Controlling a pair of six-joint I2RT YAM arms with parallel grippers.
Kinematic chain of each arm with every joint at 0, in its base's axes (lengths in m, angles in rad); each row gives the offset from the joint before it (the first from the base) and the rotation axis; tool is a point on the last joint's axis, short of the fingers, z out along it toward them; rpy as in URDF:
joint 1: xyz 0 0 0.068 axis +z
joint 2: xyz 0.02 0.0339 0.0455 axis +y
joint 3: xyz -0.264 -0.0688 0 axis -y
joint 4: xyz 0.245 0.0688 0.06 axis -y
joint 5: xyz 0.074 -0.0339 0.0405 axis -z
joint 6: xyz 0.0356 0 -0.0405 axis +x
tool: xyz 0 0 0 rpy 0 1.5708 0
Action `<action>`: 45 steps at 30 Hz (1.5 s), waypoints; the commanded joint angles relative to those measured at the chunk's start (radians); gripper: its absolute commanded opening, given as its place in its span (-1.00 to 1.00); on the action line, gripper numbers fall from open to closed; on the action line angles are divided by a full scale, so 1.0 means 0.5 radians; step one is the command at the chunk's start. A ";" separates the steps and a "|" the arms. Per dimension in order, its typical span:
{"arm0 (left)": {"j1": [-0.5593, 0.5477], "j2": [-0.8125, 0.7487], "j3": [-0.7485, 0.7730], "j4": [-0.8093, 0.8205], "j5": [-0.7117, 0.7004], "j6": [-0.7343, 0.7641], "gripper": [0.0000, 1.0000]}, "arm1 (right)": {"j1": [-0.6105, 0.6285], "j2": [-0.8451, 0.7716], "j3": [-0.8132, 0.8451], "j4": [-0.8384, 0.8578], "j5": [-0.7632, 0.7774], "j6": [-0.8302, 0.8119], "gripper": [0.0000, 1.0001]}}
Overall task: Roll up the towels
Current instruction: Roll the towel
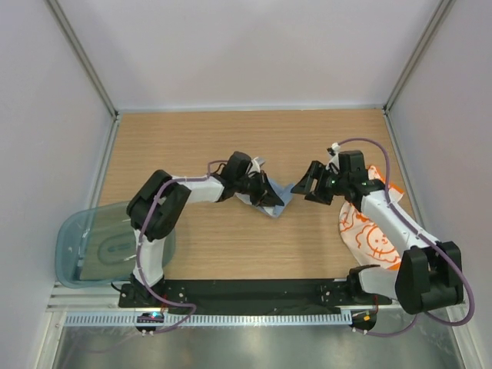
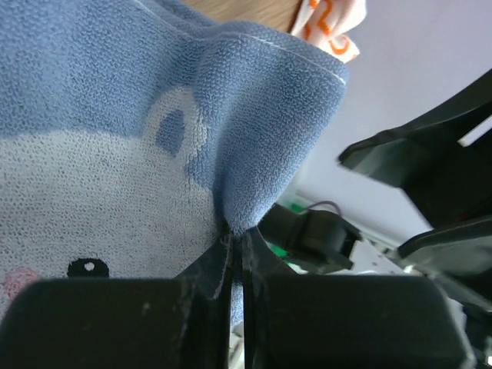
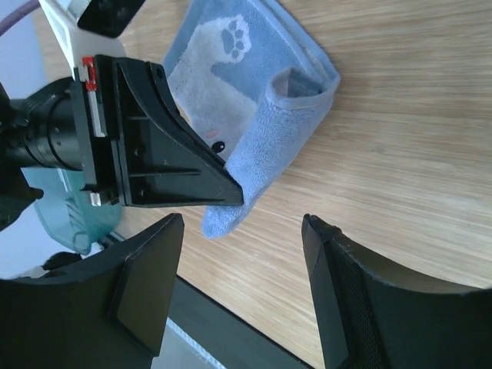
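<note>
The pale blue towel point(image 1: 278, 204) lies partly folded in the middle of the table, with a white animal face and paw print on it point(image 3: 231, 69). My left gripper point(image 1: 264, 192) is shut on a raised fold of it, and the cloth is pinched between the fingertips point(image 2: 238, 234). My right gripper point(image 1: 302, 187) hovers open just right of the towel, nothing between its fingers point(image 3: 242, 224). In the right wrist view the left gripper point(image 3: 165, 157) sits just beyond those open fingers. An orange and white towel point(image 1: 370, 234) lies crumpled at the right, partly under the right arm.
A translucent blue-green tray point(image 1: 81, 250) stands at the near left, partly off the wooden table top. White walls enclose the table on three sides. A black rail point(image 1: 254, 290) runs along the near edge between the arm bases.
</note>
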 commanded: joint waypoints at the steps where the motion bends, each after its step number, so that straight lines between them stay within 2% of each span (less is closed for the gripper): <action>1: 0.051 0.092 -0.074 0.482 0.252 -0.390 -1.00 | 0.165 0.084 -0.017 0.146 0.157 0.059 0.40; 7: 0.091 0.159 -0.077 0.547 0.316 -0.437 -0.99 | 0.243 0.262 -0.082 0.308 0.273 0.160 0.36; 12: 0.094 0.224 -0.077 0.580 0.332 -0.440 -0.99 | 0.261 0.367 -0.076 0.318 0.371 0.194 0.31; 23: 0.094 0.353 -0.059 0.718 0.436 -0.526 -1.00 | 0.273 0.499 -0.076 0.480 0.464 0.292 0.28; 28: 0.094 0.356 -0.074 0.761 0.445 -0.556 -0.99 | 0.292 0.588 -0.069 0.480 0.497 0.302 0.02; 33: 0.094 0.386 -0.086 0.899 0.473 -0.691 -0.99 | 0.304 0.637 -0.103 0.490 0.546 0.302 -0.15; 37: 0.095 0.387 -0.120 0.991 0.482 -0.734 -0.98 | 0.304 0.683 -0.091 0.499 0.568 0.305 -0.42; 40: 0.094 0.377 -0.139 0.994 0.485 -0.725 -0.88 | 0.301 0.720 -0.057 0.450 0.592 0.286 -0.66; 42: 0.098 0.362 -0.163 0.988 0.485 -0.701 -0.68 | 0.301 0.726 -0.014 0.377 0.626 0.271 -0.81; 45: 0.098 0.322 -0.191 0.836 0.451 -0.535 -0.38 | 0.301 0.723 0.035 0.272 0.703 0.240 -0.93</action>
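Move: From the right hand, the towel's raised right-hand end, still pinched by the left hand, lies some 10 cm below, about 2 cm ahead and 2 cm to the left. The towel's flat part lies about 5 cm ahead of the right hand and 10 cm to its left, on the table; the orange towel lies roughly 21 cm to its right and about 1 cm back. From the left hand, that same end is about 4 cm to the right, 2 cm ahead and 4 cm lower. The right hand, open, sinks about 11 cm with a slight drift forward and left onto the towel's right-hand end just beyond the left fingertips, its fingers tipping about 15 degrees more downward, and closes late to pinch the cloth there. Meanwhile the left hand keeps its pinch while it lowers the cloth some 2 to 3 cm and turns roughly 15 degrees, then stays beside the right hand and starts to open only once the right fingers are nearly shut. ##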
